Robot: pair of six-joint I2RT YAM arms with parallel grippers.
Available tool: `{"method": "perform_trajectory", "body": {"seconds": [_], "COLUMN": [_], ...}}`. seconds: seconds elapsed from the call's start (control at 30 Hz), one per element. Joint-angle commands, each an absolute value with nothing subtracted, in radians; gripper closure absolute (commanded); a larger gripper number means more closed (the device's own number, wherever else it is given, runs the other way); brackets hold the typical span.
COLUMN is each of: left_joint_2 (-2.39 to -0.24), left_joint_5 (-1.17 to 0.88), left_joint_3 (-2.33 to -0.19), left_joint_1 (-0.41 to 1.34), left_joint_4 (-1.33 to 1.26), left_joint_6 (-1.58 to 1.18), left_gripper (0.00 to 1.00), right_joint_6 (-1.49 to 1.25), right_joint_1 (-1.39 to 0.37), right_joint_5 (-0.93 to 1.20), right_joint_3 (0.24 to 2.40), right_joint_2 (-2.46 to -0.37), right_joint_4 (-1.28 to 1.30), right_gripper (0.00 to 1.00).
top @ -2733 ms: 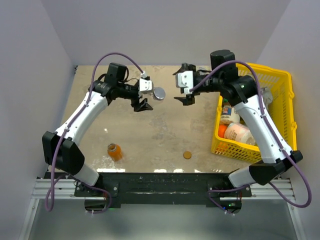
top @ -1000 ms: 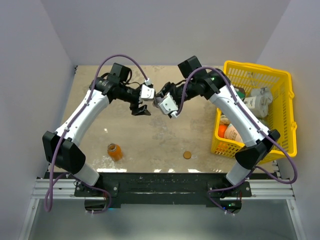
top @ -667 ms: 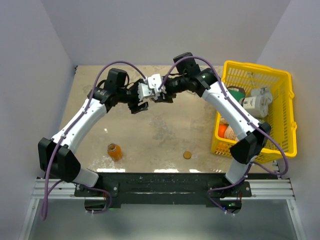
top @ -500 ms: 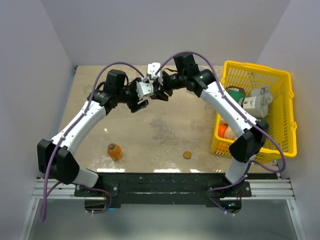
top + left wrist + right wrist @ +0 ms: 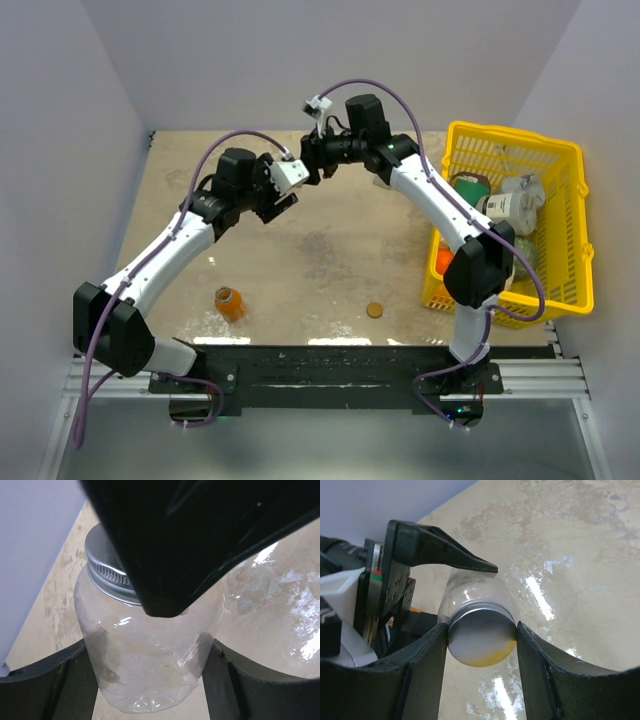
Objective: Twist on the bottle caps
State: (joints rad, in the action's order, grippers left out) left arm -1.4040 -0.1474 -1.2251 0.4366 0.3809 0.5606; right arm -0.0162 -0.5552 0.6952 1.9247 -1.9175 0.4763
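Observation:
The clear bottle (image 5: pixel 145 665) lies tilted above the table, and my left gripper (image 5: pixel 150 677) is shut on its body. A silver-grey cap (image 5: pixel 480 636) sits on its neck, with my right gripper (image 5: pixel 480 642) shut on the cap's rim. From above, the left gripper (image 5: pixel 274 197) and right gripper (image 5: pixel 308 160) meet at the back centre and hide the bottle. The orange bottle (image 5: pixel 230 303) stands uncapped at front left. A brownish-orange cap (image 5: pixel 374 311) lies flat at front centre, apart from both grippers.
A yellow basket (image 5: pixel 560 150) at the right edge holds a green-lidded container (image 5: pixel 470 187), a white one (image 5: pixel 515 205) and other items. The right arm reaches across the back of the table. Grey walls close in the back and both sides.
Both grippers have met and moved to the left with the clear bottle between them. The right wrist has turned, with its camera block swinging upward.

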Motion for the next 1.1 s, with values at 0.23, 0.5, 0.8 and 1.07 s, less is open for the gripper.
{"method": "perform_trajectory", "body": {"seconds": [0.23, 0.5, 0.8, 1.07], "left_joint_2": [-1.407, -1.417, -1.453, -1.430], "left_joint_5": [0.187, 0.118, -0.345, -0.814], "left_joint_3": [-1.258, -1.267, -1.327, -1.350], "left_joint_1": [0.439, 0.417, 0.377, 0.377], "left_joint_4": [0.060, 0.144, 0.294, 0.435], "left_joint_6": [0.485, 0.460, 0.445, 0.659], "left_gripper": [1.00, 1.00, 1.00, 1.00], "right_joint_6": [-0.161, -0.195, 0.316, 1.009], "right_joint_1": [-0.552, -0.318, -0.209, -0.350], "right_joint_5": [0.722, 0.995, 1.030, 0.833], "right_joint_3": [1.921, 1.950, 1.899, 1.741], "right_joint_2": [-1.925, -1.879, -1.754, -1.494], "right_joint_4": [0.640, 0.633, 0.838, 0.764], "right_gripper": [0.95, 0.21, 0.10, 0.13]}}
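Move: The silver cap is between my right fingertips, about 1 cm left of the hand point. The clear bottle's middle lies some 6 cm left, 1 cm back and 4 cm below that hand. From my left hand, which grips the bottle at its hand point, the cap is about 5 cm right, 2 cm ahead and 4 cm up. The small blue-white box lies on the table roughly 19 cm right, 4 cm ahead and 25 cm below my right hand. I keep the cap pinched while both hands ease a little forward, then open my right fingers wide, free the cap and pull my right hand about 14 cm rightward, away from the bottle. Near the end it swings back, rises some 3 cm and rolls back roughly 35 degrees. My left hand keeps its grip, drifting 4 cm forward, then back and right, turning about 15 degrees clockwise overall. ##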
